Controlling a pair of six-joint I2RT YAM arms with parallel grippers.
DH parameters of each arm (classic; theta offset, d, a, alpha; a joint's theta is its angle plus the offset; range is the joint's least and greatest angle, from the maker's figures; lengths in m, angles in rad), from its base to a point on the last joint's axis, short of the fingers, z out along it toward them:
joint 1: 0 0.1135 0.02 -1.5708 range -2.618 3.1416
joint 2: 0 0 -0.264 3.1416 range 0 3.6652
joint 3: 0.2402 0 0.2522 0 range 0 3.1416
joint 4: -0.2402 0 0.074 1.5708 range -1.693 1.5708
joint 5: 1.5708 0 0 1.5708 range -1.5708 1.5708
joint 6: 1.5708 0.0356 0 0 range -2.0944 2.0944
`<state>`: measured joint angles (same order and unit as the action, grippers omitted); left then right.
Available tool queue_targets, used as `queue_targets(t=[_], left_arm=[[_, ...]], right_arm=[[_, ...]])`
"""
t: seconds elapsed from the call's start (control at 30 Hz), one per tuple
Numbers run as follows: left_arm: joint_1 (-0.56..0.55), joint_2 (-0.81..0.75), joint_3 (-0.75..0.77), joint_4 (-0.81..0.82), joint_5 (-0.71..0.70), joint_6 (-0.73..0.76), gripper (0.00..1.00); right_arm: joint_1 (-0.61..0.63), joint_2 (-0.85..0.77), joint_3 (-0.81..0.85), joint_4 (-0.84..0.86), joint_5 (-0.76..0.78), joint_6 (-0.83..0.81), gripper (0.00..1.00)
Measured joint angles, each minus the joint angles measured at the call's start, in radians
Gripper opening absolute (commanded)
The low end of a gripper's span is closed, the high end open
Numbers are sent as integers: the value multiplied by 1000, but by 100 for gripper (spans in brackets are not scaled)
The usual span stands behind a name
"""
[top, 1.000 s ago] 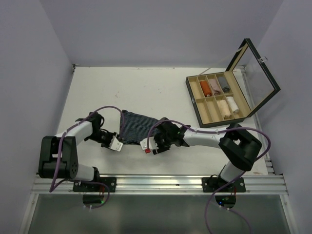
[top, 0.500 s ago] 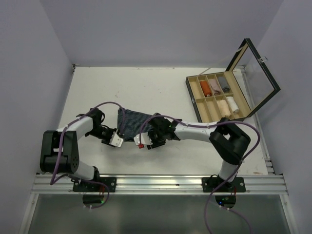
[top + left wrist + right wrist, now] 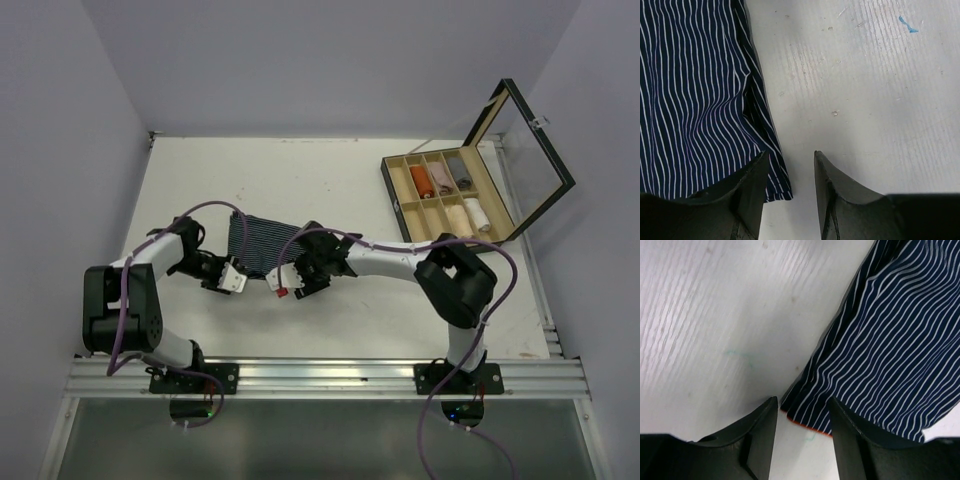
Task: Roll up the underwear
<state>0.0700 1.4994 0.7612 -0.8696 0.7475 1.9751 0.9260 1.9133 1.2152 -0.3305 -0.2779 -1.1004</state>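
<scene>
The navy underwear (image 3: pixel 258 243) with thin pale stripes lies flat on the white table, left of centre. My left gripper (image 3: pixel 232 278) is at its near left corner and my right gripper (image 3: pixel 285 281) at its near right corner. In the left wrist view the striped cloth (image 3: pixel 690 90) fills the left side, and its corner reaches into the gap of the open left gripper (image 3: pixel 791 155). In the right wrist view an orange-edged corner of the cloth (image 3: pixel 890 340) lies between the parted fingers of the right gripper (image 3: pixel 803 400). Neither gripper pinches the fabric.
A compartmented wooden box (image 3: pixel 397 210) stands at the back right with its glass lid (image 3: pixel 535 165) raised. Several rolled cloths lie in its compartments. Purple cables arch over both arms. Walls close in the table on the left, the back and the right.
Both grippers and the striped underwear have shifted left and a little farther from the bases. The cloth now looks narrower across.
</scene>
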Motion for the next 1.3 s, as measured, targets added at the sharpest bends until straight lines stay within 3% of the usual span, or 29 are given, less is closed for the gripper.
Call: queue_targets(t=[0.27, 0.53, 0.73, 0.77, 0.87, 0.93, 1.13, 1.3], left_arm=[[2, 75, 56, 15, -28, 0, 43], [3, 121, 93, 15, -63, 0, 40], [8, 137, 106, 12, -71, 0, 33], [8, 140, 109, 10, -72, 0, 31], [8, 152, 118, 6, -73, -2, 25], [8, 161, 125, 5, -74, -8, 16], [8, 182, 153, -14, -85, -29, 1], [8, 193, 188, -97, -106, -44, 0]], right_arm=[[-31, -52, -56, -23, -1, 13, 49], [-35, -2, 13, -66, -17, 24, 46], [-43, 33, 64, -121, -58, 13, 28], [-46, 42, 75, -127, -61, 11, 21], [-58, 63, 106, -138, -83, 11, 12], [-71, 74, 125, -153, -108, 16, 8], [-110, 83, 148, -195, -177, 45, 0], [-147, 80, 155, -255, -247, 94, 0]])
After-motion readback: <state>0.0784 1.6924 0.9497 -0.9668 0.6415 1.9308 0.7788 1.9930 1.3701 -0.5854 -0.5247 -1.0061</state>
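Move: The striped underwear lies flat ahead of both hands. Its near-left corner is roughly 2 cm ahead, 2 cm left and 2 cm below my left hand; its near-right corner sits almost between my right fingertips, some 1 cm ahead, 1 cm to the right and 1 cm below. The cloth's middle lies about 8 cm ahead of either hand, 8 cm to the left one's right and 8 cm to the right one's left. With my left hand I reach about 3 cm forward, somewhat left and down onto the near-left corner and shut the fingers on it, easing back slightly at the end. My right hand shifts some 2.5 cm right, creeps back left while closing on the near-right corner, then draws right again as its fingertips swing some 20 degrees back towards my base. ##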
